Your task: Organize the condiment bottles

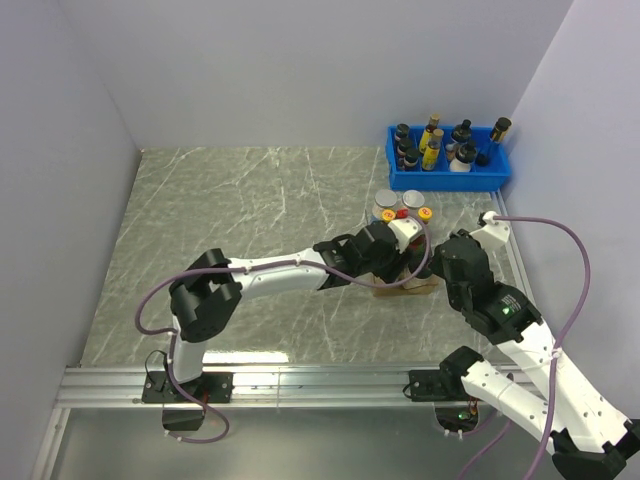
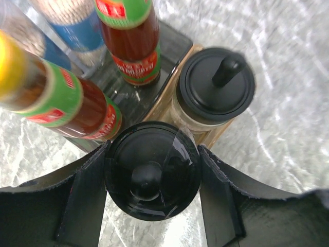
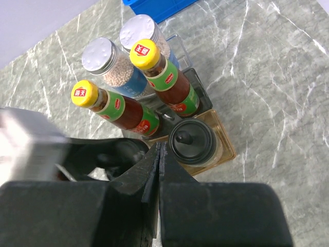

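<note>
My left gripper [image 2: 152,154] is shut on a black-capped little bottle [image 2: 151,177], one finger on each side of its cap. It sits at the near corner of the wooden rack [image 3: 226,149]; whether it rests in the rack I cannot tell. The other black-capped bottle [image 2: 216,85] stands in the rack. Behind them stand two brown sauce bottles with yellow caps [image 3: 162,77] [image 3: 115,108] and two silver-lidded jars [image 3: 110,64] [image 3: 144,33]. My right gripper [image 3: 158,146] is shut on nothing, its tips just beside the standing black-capped bottle [image 3: 193,141]. From above, both grippers [image 1: 400,262] [image 1: 428,266] crowd the rack.
A blue plastic bin [image 1: 497,178] packed with several dark and yellow bottles stands at the back right, close behind the rack. The right wall runs just past the bin. Marble tabletop [image 1: 230,210] stretches to the left.
</note>
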Available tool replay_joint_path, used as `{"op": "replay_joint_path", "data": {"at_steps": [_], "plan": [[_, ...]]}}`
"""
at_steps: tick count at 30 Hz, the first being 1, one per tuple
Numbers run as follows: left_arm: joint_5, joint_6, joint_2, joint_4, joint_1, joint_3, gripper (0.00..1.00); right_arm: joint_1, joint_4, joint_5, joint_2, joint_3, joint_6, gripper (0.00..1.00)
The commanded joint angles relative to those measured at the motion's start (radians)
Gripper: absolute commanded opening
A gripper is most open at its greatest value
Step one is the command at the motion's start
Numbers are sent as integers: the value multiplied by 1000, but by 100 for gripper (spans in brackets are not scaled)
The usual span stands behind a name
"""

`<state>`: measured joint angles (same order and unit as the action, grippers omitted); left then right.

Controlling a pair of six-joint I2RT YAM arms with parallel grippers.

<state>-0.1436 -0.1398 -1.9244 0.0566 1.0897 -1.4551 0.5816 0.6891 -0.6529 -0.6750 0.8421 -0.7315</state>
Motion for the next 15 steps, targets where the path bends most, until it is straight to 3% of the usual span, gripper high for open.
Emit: {"op": "replay_joint_path", "data": {"at_steps": [1, 6, 8, 10, 11, 12, 14, 15], "plan": [[-79, 31, -15, -66, 4, -31, 0, -11, -30, -1, 5, -11, 9, 0], [-106, 9, -36, -89, 6, -8, 0, -15, -36, 15, 0, -14, 14, 1], [-113, 6, -41, -95, 4, -10, 0, -16, -34, 18, -3, -9, 17, 4], [-120, -1, -50, -97, 4, -14, 3, -16, -36, 21, -5, -8, 18, 14], [-119, -1, -56, -95, 4, -16, 8, -17, -36, 24, -5, -9, 18, 20], [-120, -7, -58, -95, 4, -16, 21, -17, -36, 24, -5, -9, 18, 29], [-117, -15, -56, -100, 4, -5, 37, -19, -37, 33, -3, -12, 21, 38], [-120, -20, -53, -118, 4, 2, 46, -19, -37, 35, -3, -11, 21, 48]]}}
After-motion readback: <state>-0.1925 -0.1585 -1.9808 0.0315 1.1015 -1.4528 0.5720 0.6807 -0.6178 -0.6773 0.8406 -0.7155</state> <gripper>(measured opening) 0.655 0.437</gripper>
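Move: The left gripper holds a black-lidded bottle over the rack's empty front-left slot, whose floor is about 12 cm straight below it. The placed black-lidded bottle stands some 7 cm to its right, level with it; the left sauce bottle is about 7 cm ahead and 1 cm left, the right sauce bottle 7 cm ahead and 6 cm right. From the right gripper, that slot lies about 3 cm ahead, 8 cm left and 21 cm down. Bring the left gripper almost straight down, about 2.5 cm, lowering the held bottle towards the empty slot beside the placed black-lidded bottle; sink quickly at first, pause, then ease lower. Keep the fingers closed on its lid and the wrist nearly unturned. Hold the right hand in place above the rack while its shut fingers spread to a little under half open, gripping nothing. ##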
